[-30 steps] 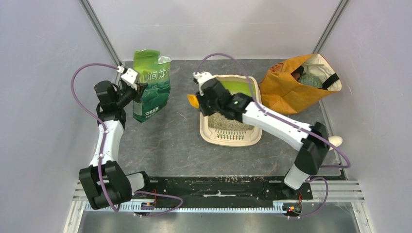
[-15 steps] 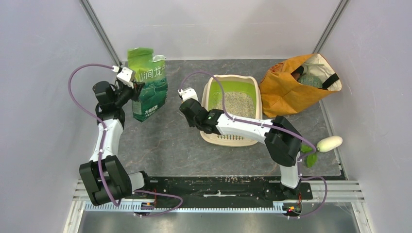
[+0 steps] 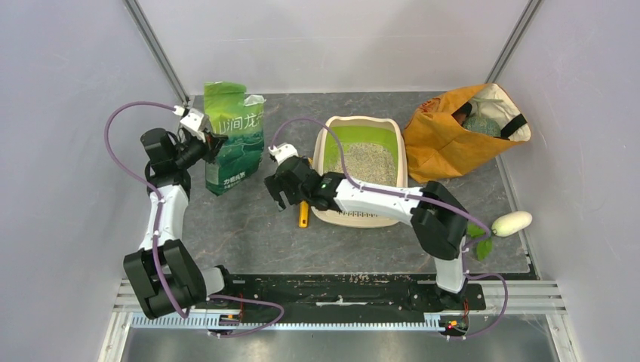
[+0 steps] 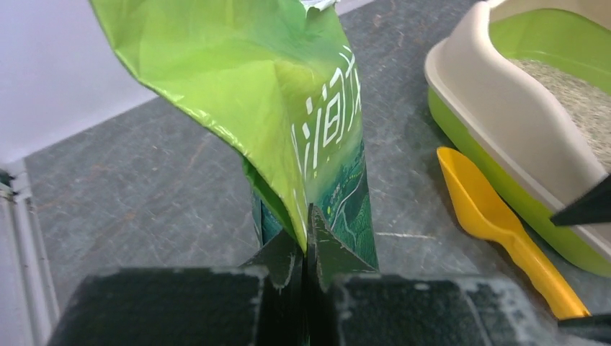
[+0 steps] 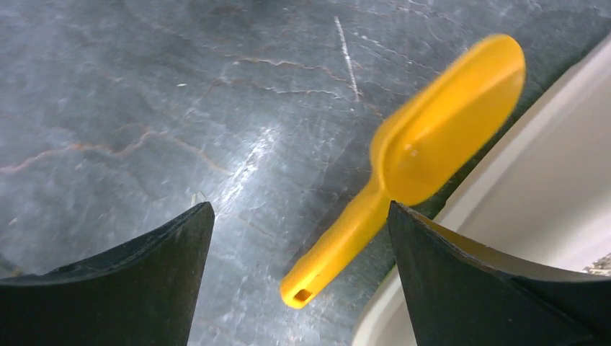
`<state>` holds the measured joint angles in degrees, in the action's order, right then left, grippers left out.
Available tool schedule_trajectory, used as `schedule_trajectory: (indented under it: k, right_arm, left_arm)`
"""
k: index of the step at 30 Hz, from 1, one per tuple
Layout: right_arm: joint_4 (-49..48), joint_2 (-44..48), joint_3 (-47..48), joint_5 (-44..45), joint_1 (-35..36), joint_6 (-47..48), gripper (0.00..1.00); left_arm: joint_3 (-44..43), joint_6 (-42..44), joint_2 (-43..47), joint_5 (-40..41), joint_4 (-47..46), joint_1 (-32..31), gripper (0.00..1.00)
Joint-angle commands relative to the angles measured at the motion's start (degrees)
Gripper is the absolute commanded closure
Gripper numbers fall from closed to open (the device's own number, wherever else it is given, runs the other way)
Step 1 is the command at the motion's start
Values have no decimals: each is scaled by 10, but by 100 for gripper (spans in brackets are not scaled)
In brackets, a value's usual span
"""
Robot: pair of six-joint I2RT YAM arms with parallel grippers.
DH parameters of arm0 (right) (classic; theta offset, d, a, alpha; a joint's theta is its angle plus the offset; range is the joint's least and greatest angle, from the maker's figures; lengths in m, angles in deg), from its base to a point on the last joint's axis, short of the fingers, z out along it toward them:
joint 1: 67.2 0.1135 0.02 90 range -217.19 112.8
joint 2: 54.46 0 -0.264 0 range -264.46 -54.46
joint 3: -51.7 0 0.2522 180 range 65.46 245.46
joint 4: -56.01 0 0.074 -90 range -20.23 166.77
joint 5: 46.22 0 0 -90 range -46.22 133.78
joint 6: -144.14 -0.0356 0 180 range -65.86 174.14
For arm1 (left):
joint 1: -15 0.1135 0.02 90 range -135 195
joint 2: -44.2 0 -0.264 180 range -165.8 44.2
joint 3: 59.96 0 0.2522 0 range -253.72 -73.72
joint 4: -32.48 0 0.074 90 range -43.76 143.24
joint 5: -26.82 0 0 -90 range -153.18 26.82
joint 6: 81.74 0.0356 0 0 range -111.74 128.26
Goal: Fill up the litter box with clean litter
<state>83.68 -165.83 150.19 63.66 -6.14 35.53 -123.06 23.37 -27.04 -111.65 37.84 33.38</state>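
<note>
The litter box (image 3: 362,121) stands at mid-table with pale clean litter (image 3: 370,161) spread over its green floor; its beige rim (image 4: 490,108) and litter (image 4: 576,94) also show in the left wrist view. My left gripper (image 3: 213,143) is shut on the edge of the upright green printed bag (image 3: 235,139), pinching its fold (image 4: 308,216). My right gripper (image 5: 299,209) hangs open over the table left of the box. A yellow scoop (image 5: 418,158) lies loose beneath it, against the box wall (image 5: 533,187), touching neither finger.
An orange fabric bag (image 3: 453,136) with things inside sits at the back right. A white vegetable (image 3: 512,222) with green leaves lies by the right wall. The scoop (image 3: 303,214) lies between the green bag and the box. Grey walls close in both sides.
My right gripper swung left out of the litter box, opened and let the yellow scoop go onto the table beside the box. The left gripper keeps its hold on the green bag.
</note>
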Motion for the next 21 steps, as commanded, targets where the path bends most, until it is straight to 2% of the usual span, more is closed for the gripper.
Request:
schedule_trajectory:
  k: [1,2,5,6,10,12,17,21]
  right_arm:
    - [27,95,48,-188,-54,60,3]
    - [20,111,39,-285,-77,72,3]
    - [-9,144,21,-475,-158,92,3]
    - [-8,147,23,-501,-178,111,3]
    - [-21,149,39,-572,-220,181,3]
    - [-31,137,56,-593,-224,212,3]
    - [-72,95,100,-655,-225,222,3]
    - [-86,72,122,-669,-225,238,3]
  left_arm:
    - [-39,34,22,-140,49,37,98]
    - [-42,35,23,-173,58,49,98]
    - [-60,59,24,-279,114,88,98]
    - [-68,85,24,-306,147,99,98]
    - [-108,280,29,-356,358,109,98]
    - [-109,291,32,-373,372,109,98]
    - [-90,304,63,-387,372,109,98]
    - [-65,311,93,-401,366,107,98]
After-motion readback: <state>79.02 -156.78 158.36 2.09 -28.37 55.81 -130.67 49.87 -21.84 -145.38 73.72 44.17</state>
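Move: The left hand already grips the litter bag, and the litter box it is meant for lies about 34 cm to its right, level with it in reach and some 16 cm below. The empty right hand has the bag's middle about 8 cm ahead, 12 cm to its left and 7 cm higher. The just-released yellow scoop lies some 6 cm to the right hand's right, 2 cm ahead and 7 cm below; the box sits 20 cm right and 8 cm ahead, slightly lower. Leaving the scoop on the floor, the wide-open right hand climbs some 17 cm beside the bag, swinging forward and right before easing partly back, while it turns about 40 degrees counter-clockwise and rolls its left side up to face the bag's open top. The left hand keeps its pinch on the bag and draws it back about 9 cm, slightly up and right, turning clockwise. ##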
